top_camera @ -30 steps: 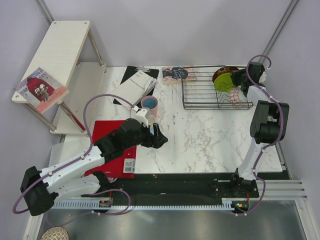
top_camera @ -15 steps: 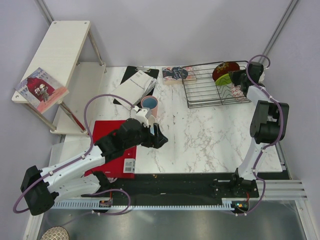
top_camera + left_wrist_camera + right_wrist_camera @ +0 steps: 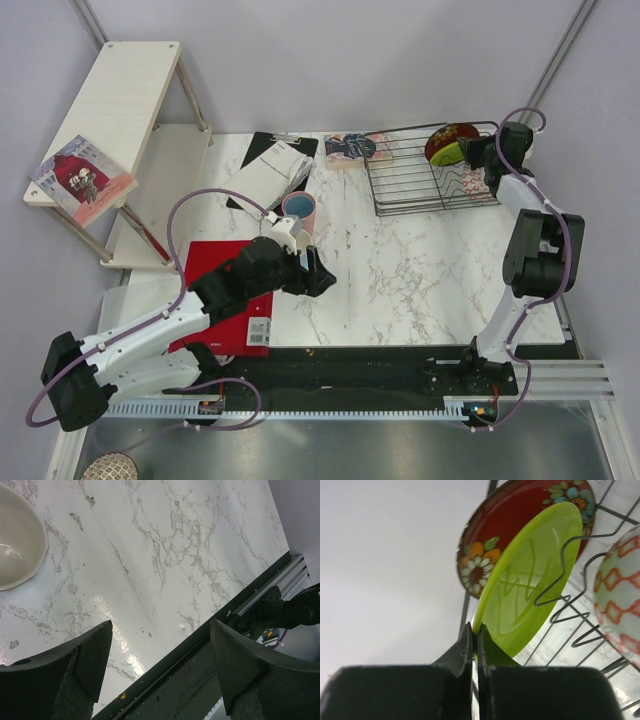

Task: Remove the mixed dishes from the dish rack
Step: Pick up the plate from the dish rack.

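Observation:
The dish rack point(image 3: 415, 185), a black wire basket, stands at the back right of the marble table. A lime-green plate point(image 3: 530, 575) stands on edge in it, with a dark red floral plate point(image 3: 512, 520) just behind. My right gripper point(image 3: 475, 630) is shut on the green plate's rim; the top view shows this gripper point(image 3: 470, 155) at the rack's far right end. A pale bowl with an orange-red diamond pattern point(image 3: 620, 600) sits beside the plates. A pink cup with a blue inside point(image 3: 299, 210) stands mid-table. My left gripper point(image 3: 160, 645) hangs open over the table, holding nothing.
A pale round dish point(image 3: 15, 540) shows at the left wrist view's upper left corner. A flat red board point(image 3: 225, 290) lies under the left arm. A clipboard with papers point(image 3: 270, 170) and a book point(image 3: 355, 150) lie at the back. A wooden shelf unit point(image 3: 120, 110) stands at left.
My right gripper has shut on the lime-green plate's rim. The rack has shifted and skewed a little toward the back right. The left arm has not moved.

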`<action>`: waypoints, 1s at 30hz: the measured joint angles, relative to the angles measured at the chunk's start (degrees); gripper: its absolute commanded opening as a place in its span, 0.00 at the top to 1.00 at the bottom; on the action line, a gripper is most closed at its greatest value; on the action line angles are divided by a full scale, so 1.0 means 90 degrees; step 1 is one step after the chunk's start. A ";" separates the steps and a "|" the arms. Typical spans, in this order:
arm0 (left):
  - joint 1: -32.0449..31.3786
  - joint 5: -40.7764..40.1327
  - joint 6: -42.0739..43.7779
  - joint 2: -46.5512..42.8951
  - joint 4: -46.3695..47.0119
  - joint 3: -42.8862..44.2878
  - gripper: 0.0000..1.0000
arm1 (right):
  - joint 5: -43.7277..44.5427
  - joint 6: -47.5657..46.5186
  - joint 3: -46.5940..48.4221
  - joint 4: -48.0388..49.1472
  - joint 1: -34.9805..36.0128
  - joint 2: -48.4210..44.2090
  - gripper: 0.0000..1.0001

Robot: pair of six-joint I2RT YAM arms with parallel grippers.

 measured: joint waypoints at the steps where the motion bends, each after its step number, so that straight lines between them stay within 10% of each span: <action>1: 0.0000 0.0000 0.0000 -0.0015 0.0000 0.0000 0.16 | -0.0041 0.0002 -0.0041 0.0041 0.0000 -0.0092 1.00; 19: 0.0000 -0.0007 -0.0002 -0.0180 0.0007 0.0005 0.16 | -0.0437 -0.1858 -0.1076 0.0097 0.0862 -0.2939 1.00; 30: 0.0000 -0.0525 0.0119 -0.0172 -0.0313 0.0537 0.18 | 0.0884 -0.5093 -0.1797 -0.1698 0.4359 -0.5153 1.00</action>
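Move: My right hand already pinches the rim of the green plate, still in the dish rack. The clear counter before the rack's left end lies some 19 cm back, 25 cm left and 18 cm below it. The brown plate stands about 6 cm ahead, 2 cm left and 4 cm down; the patterned cup 1 cm back, 5 cm right and 11 cm down. From my left hand that counter is about 18 cm ahead, 14 cm right and 17 cm down. Keeping the rim pinched, I draw the green plate up out of the rack with my right hand, about 15 cm up, easing back and left. Once high, I sweep faster back and left over the rack's left end, some 24 cm each way in all, rolling my hand's left side down and turning it about 40 degrees counter-clockwise. My open left hand rises a few centimetres late on. ##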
